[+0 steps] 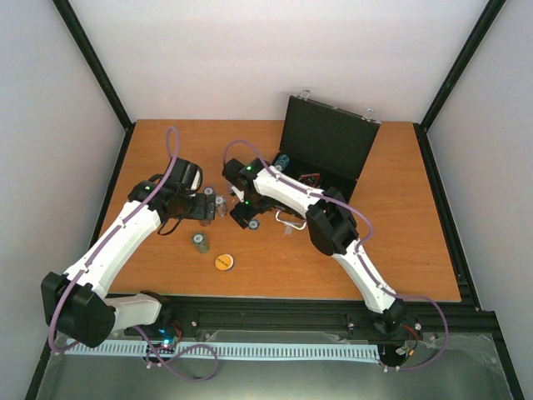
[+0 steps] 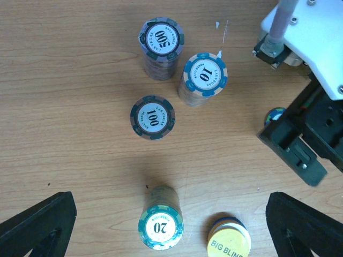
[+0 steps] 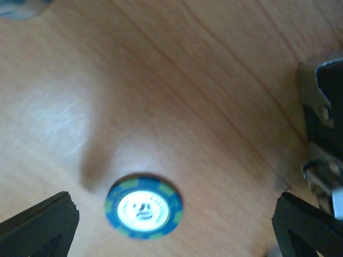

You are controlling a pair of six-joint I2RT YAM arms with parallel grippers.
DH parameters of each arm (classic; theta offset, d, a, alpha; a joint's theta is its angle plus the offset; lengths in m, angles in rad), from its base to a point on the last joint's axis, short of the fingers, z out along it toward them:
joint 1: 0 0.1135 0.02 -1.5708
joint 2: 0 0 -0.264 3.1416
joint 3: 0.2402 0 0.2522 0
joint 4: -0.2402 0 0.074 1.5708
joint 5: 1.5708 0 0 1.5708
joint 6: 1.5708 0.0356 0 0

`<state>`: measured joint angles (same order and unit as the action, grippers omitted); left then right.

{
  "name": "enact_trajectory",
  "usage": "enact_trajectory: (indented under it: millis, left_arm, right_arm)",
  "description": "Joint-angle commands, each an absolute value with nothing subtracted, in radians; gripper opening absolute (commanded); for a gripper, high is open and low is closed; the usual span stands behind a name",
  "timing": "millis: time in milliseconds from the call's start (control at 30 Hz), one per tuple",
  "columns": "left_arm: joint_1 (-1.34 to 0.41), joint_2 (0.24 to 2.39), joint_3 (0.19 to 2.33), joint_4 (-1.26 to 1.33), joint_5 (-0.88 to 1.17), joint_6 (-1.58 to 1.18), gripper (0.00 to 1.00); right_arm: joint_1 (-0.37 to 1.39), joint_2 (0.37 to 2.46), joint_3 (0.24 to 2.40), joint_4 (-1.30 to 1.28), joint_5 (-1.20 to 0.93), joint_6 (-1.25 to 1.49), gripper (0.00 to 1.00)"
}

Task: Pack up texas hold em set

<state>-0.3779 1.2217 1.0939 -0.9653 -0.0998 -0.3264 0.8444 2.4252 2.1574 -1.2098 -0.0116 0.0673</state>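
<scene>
The black case [image 1: 329, 137] stands open at the back right of the table, with a red-black triangle [image 1: 310, 178] inside. In the left wrist view, chip stacks marked 500 [image 2: 161, 42], 10 [image 2: 204, 75], 100 [image 2: 153, 118] and 20 [image 2: 161, 227] stand on the wood, beside a yellow "BIG BLIND" disc [image 2: 229, 243]. My left gripper [image 2: 171, 217] hangs open above the 20 stack, holding nothing. My right gripper [image 3: 174, 217] is open over a single blue chip [image 3: 143, 206] lying flat on the table. That chip touches neither finger.
The case's silver clasp [image 3: 320, 134] sits just right of my right gripper. From above, the two grippers [image 1: 208, 208] [image 1: 243, 215] are close together mid-table, with the 20 stack [image 1: 200, 242] and the orange disc [image 1: 224, 262] in front of them. A black frame rims the table.
</scene>
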Motion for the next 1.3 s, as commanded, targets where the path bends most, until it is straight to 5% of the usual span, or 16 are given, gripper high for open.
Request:
enact_trajectory:
  millis: [0, 167, 333, 967, 1267]
  left_arm:
    - [-0.376, 1.211, 1.104, -0.96, -0.101, -0.338, 1.0]
    - [-0.376, 1.214, 1.103, -0.955, -0.101, -0.337, 1.0]
    - [-0.376, 1.216, 1.103, -0.956, -0.101, -0.334, 1.0]
    - [-0.375, 1.216, 1.105, -0.957, -0.105, -0.324, 1.0]
    - [-0.375, 1.221, 1.106, -0.956, -0.102, -0.327, 1.0]
  right_arm:
    - [0.832, 2.498, 2.225, -1.247, -0.04, 0.069, 1.0]
    - [0.837, 2.503, 2.191, -1.228, -0.066, 0.084, 0.94]
    - [0.855, 2.507, 2.191, -1.247, -0.062, 0.09, 0.69]
    - [0.891, 2.501, 2.075, -1.22, -0.014, 0.097, 0.63]
    - [0.882, 2.487, 2.018, -1.188, -0.022, 0.093, 0.43]
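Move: The 50 chip lies flat about 2 cm back from the right hand, roughly level sideways and 3 cm below. The stack of 10 chips stands about 9 cm to this hand's left and 1 cm ahead, with the 100 stack 14 cm left and 2 cm back; the case handle is some 10 cm right, 1 cm back. From the left hand, the 50 chip is about 12 cm right, 5 cm ahead and 17 cm below. The right hand's fingertips come to the rim of the 50 chip from both sides: fully open, the hand first sinks about 2 cm, then draws back some 3 cm along the table over the chip. The fingers, pointing down, narrow part way on the way in and then further around the chip, to a bit under half open. ##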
